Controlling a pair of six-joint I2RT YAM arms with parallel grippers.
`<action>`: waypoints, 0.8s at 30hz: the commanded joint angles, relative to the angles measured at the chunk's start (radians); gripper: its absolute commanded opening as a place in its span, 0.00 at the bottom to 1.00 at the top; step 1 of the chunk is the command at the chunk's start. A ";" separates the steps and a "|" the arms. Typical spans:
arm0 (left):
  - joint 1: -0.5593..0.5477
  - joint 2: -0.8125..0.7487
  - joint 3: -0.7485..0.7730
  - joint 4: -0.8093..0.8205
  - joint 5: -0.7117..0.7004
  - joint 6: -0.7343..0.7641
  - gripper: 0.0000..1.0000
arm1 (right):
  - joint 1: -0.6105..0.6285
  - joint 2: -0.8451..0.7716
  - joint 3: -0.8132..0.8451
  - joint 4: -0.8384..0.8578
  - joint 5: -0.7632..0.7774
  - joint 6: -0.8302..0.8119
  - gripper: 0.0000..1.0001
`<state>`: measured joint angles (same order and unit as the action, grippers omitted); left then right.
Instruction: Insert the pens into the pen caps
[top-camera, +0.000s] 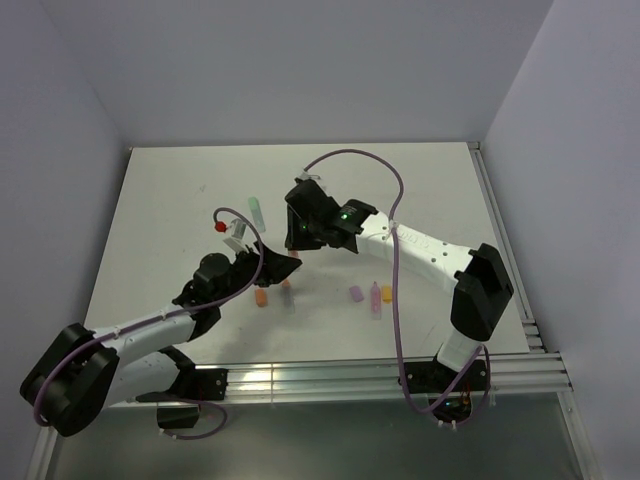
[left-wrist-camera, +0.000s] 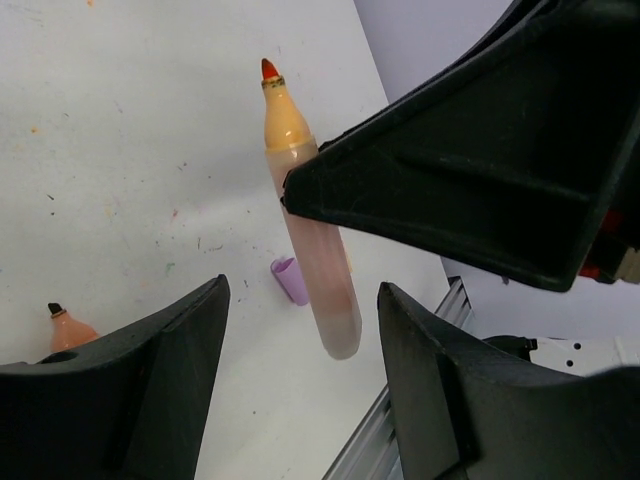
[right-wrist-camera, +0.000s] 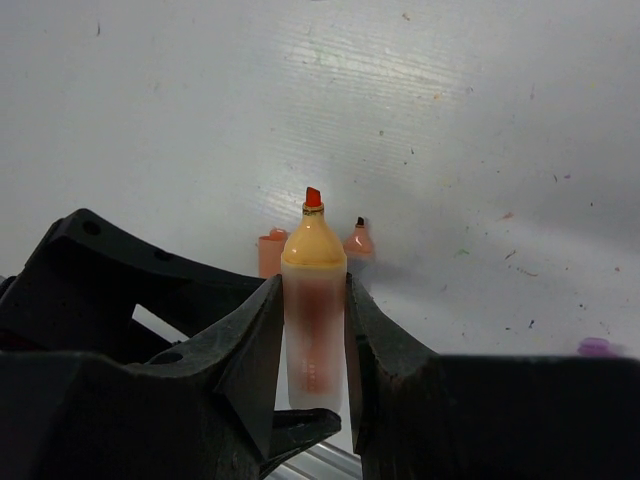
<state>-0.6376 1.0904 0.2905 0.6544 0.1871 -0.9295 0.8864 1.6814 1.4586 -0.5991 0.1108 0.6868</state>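
My right gripper (right-wrist-camera: 314, 288) is shut on an orange pen (right-wrist-camera: 314, 250), held above the table with its red tip pointing away from the wrist. In the left wrist view that pen (left-wrist-camera: 305, 230) hangs with its pale back end between my left gripper's (left-wrist-camera: 302, 335) open fingers, touching neither. On the table below lie an orange cap (right-wrist-camera: 270, 252) and a second orange pen (right-wrist-camera: 359, 240). A purple cap (left-wrist-camera: 291, 280) lies further off. In the top view both grippers meet mid-table, right (top-camera: 298, 240) and left (top-camera: 250, 263). A green pen (top-camera: 256, 210) lies behind them.
In the top view a purple cap (top-camera: 355, 294), a pink pen (top-camera: 376, 297) and a yellow cap (top-camera: 386, 293) lie in a row at the front right. An orange cap (top-camera: 261, 298) lies near the left gripper. A metal rail (top-camera: 380, 365) borders the near edge.
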 joint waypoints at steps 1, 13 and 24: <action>-0.005 0.029 0.052 0.086 0.028 -0.008 0.66 | 0.017 -0.061 0.003 0.027 -0.003 0.011 0.00; -0.007 0.058 0.047 0.129 0.035 -0.032 0.59 | 0.034 -0.052 -0.010 0.050 -0.022 0.017 0.00; -0.008 0.059 0.044 0.137 0.064 -0.043 0.37 | 0.040 -0.058 -0.040 0.074 -0.034 0.017 0.00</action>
<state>-0.6395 1.1500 0.3035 0.7315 0.2237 -0.9661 0.9142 1.6722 1.4288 -0.5671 0.0826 0.6952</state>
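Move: The right hand already holds the orange pen, its body about 1 cm ahead, 2 cm right and 1 cm above the left hand; the left gripper waits some 1 cm back, 2 cm left and 2 cm below the right hand. From the left hand, about 15 cm down on the table, the black-tipped pen lies 2 cm ahead and 2 cm left, the orange cap 2 cm ahead and 10 cm left. Left fingers narrow around the pen's lower body while the right hand draws it 2 cm back and left. ##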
